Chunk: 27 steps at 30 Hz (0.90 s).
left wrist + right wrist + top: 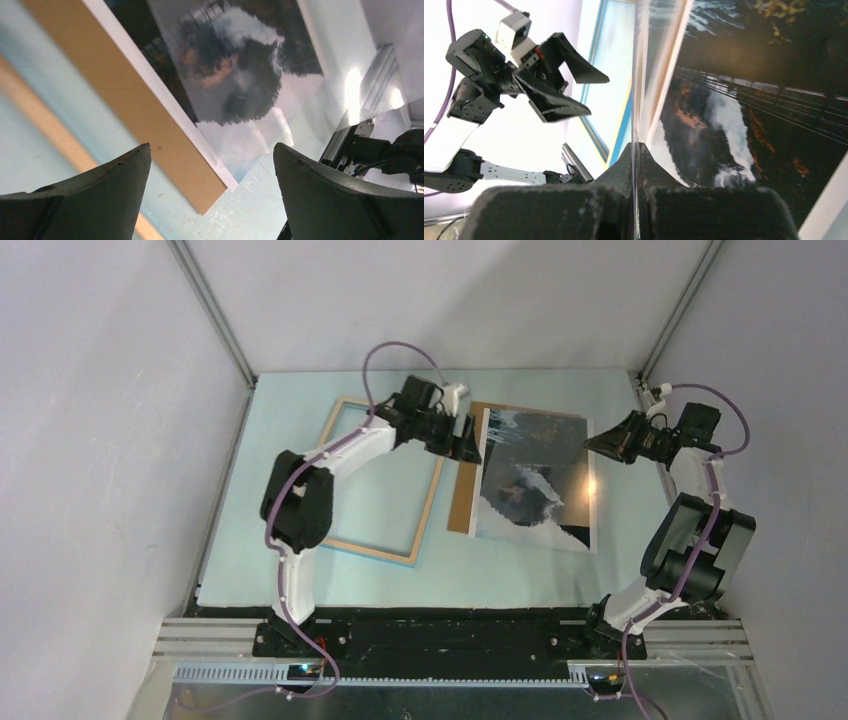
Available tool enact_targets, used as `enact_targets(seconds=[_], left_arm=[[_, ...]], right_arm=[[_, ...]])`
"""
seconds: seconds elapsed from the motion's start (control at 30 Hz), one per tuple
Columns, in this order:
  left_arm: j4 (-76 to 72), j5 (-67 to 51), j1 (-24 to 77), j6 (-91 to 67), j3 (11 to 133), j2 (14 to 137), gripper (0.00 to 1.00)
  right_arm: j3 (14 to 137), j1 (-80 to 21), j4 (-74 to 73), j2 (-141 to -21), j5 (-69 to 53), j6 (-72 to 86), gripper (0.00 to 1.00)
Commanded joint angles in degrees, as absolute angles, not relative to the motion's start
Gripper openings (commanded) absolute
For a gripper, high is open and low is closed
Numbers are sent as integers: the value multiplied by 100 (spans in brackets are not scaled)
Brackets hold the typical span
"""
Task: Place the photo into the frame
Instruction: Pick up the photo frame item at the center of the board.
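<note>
The photo (530, 495), dark mountains with a white waterfall, lies face up right of centre, partly over a brown backing board (462, 490). A thin clear sheet (560, 455) is held up above the photo and glares. My right gripper (590, 443) is shut on that sheet's right edge; in the right wrist view the sheet (638, 75) runs edge-on out of the closed gripper (636, 145), with the photo (734, 120) beside it. The frame (385, 480) lies pale wood side up at left. My left gripper (468, 440) hovers open over the photo's left edge (150, 40), nothing between its fingers (212, 147).
The pale blue mat (520, 570) covers the table, with grey enclosure walls on three sides and metal corner posts (215, 315). The backing board's left edge lies on the mat under my left gripper. The frame's blue edge (621, 125) shows behind the sheet.
</note>
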<state>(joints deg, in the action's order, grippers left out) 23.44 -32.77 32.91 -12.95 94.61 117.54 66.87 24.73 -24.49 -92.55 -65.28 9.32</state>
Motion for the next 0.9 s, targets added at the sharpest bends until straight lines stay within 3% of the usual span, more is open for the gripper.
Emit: enact_targets(seconds=[0.0,0.47,0.87], left_arm=[[2236,-3552,2800,-1000,9506,10970,97],[2060,-4162,1978,-1504,9423,10503,97],[1606,-5615,1283,-2057,8986,9943,98]], right_arm=[[6785,2431,-1863,-8767,-7127,1618,0],[6777,1401,420,-7863,-7334,3891,0],[6784,335,2700,-8170,-7002,5587,0]])
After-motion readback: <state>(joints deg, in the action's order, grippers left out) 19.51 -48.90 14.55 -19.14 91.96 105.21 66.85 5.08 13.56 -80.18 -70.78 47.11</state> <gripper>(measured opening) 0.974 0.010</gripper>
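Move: The right hand already pinches the clear sheet by its right edge; the sheet's middle lies about 11 cm left, 7 cm back and 4 cm below, with the photo on the table under it. The wooden frame's middle is some 44 cm left, 7 cm back and 8 cm below that hand. From the open left hand the sheet's middle is about 14 cm right, 7 cm back and 5 cm below. Right hand hoists the pinched clear sheet about 15 cm up and leftward, open left hand rising left alongside. ##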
